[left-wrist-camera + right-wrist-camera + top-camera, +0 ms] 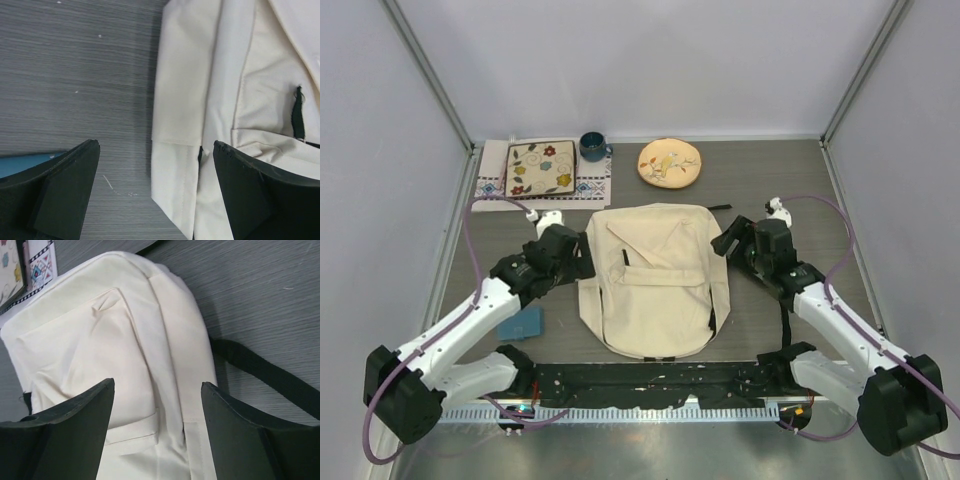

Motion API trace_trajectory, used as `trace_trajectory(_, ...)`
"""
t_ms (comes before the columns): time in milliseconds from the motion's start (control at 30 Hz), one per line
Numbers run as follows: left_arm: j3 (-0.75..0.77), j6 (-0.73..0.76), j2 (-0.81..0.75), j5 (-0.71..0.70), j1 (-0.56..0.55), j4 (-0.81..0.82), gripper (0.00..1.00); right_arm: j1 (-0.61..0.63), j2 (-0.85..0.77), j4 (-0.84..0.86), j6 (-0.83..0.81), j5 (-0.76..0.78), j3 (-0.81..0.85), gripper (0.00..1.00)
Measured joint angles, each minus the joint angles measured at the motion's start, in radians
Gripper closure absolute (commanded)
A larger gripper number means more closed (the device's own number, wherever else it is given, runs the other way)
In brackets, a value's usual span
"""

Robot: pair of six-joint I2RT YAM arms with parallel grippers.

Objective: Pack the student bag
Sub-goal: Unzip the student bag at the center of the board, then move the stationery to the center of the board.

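Note:
The student bag (650,285), a cream fabric backpack, lies flat in the middle of the table with its top toward the front. My left gripper (582,256) hovers at the bag's left edge, jaws wide apart and holding nothing. In the left wrist view, the left gripper (156,145) straddles the student bag's (200,75) side seam. A black zipper pull (298,112) shows on the front. My right gripper (725,241) stands open at the bag's right edge. Seen from the right wrist, the right gripper (157,384) spans the student bag (100,330) without pinching fabric.
A black strap (260,372) trails from the bag's right side. At the back lie a square floral board (540,168) on a patterned mat, a blue mug (593,147) and a round floral plate (669,162). A flat blue item (523,322) lies under my left arm.

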Motion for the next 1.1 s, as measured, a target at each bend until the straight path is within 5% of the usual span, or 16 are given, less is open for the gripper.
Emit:
trace_trajectory(433, -0.087, -0.061, -0.191, 0.079, 0.396, -0.057, 0.00, 0.023, -0.029, -0.034, 0.005, -0.237, 0.018, 0.24)
trace_trajectory(700, -0.138, -0.114, -0.308, 0.141, 0.610, -0.118, 0.00, 0.200, -0.014, -0.023, 0.005, -0.235, 0.075, 0.24)
trace_trajectory(1100, -0.195, -0.330, -0.303, 0.132, 0.689, -0.249, 0.00, 0.303, 0.006, 0.002, 0.056, -0.206, 0.066, 0.24)
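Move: The blue wallet lies about 16 cm to my left hand's left, some 8 cm back and 11 cm below; from that hand the bag's middle is roughly 17 cm to the right and 1 cm ahead. From my right hand the pocket mouth across the bag's front is about 10 cm to the left, level ahead, 9 cm below. The black tab is some 19 cm to the left and 4 cm ahead, the side zip pull 10 cm straight back. With both grippers already open, I swing my left hand off the bag's left edge, about 14 cm left towards the blue wallet, turning it nearly 50 degrees counter-clockwise and finishing back and down. My right hand sweeps some 12 cm left and 6 cm back over the bag to above the pocket, rising a little and turning about 25 degrees counter-clockwise; neither touches anything. ##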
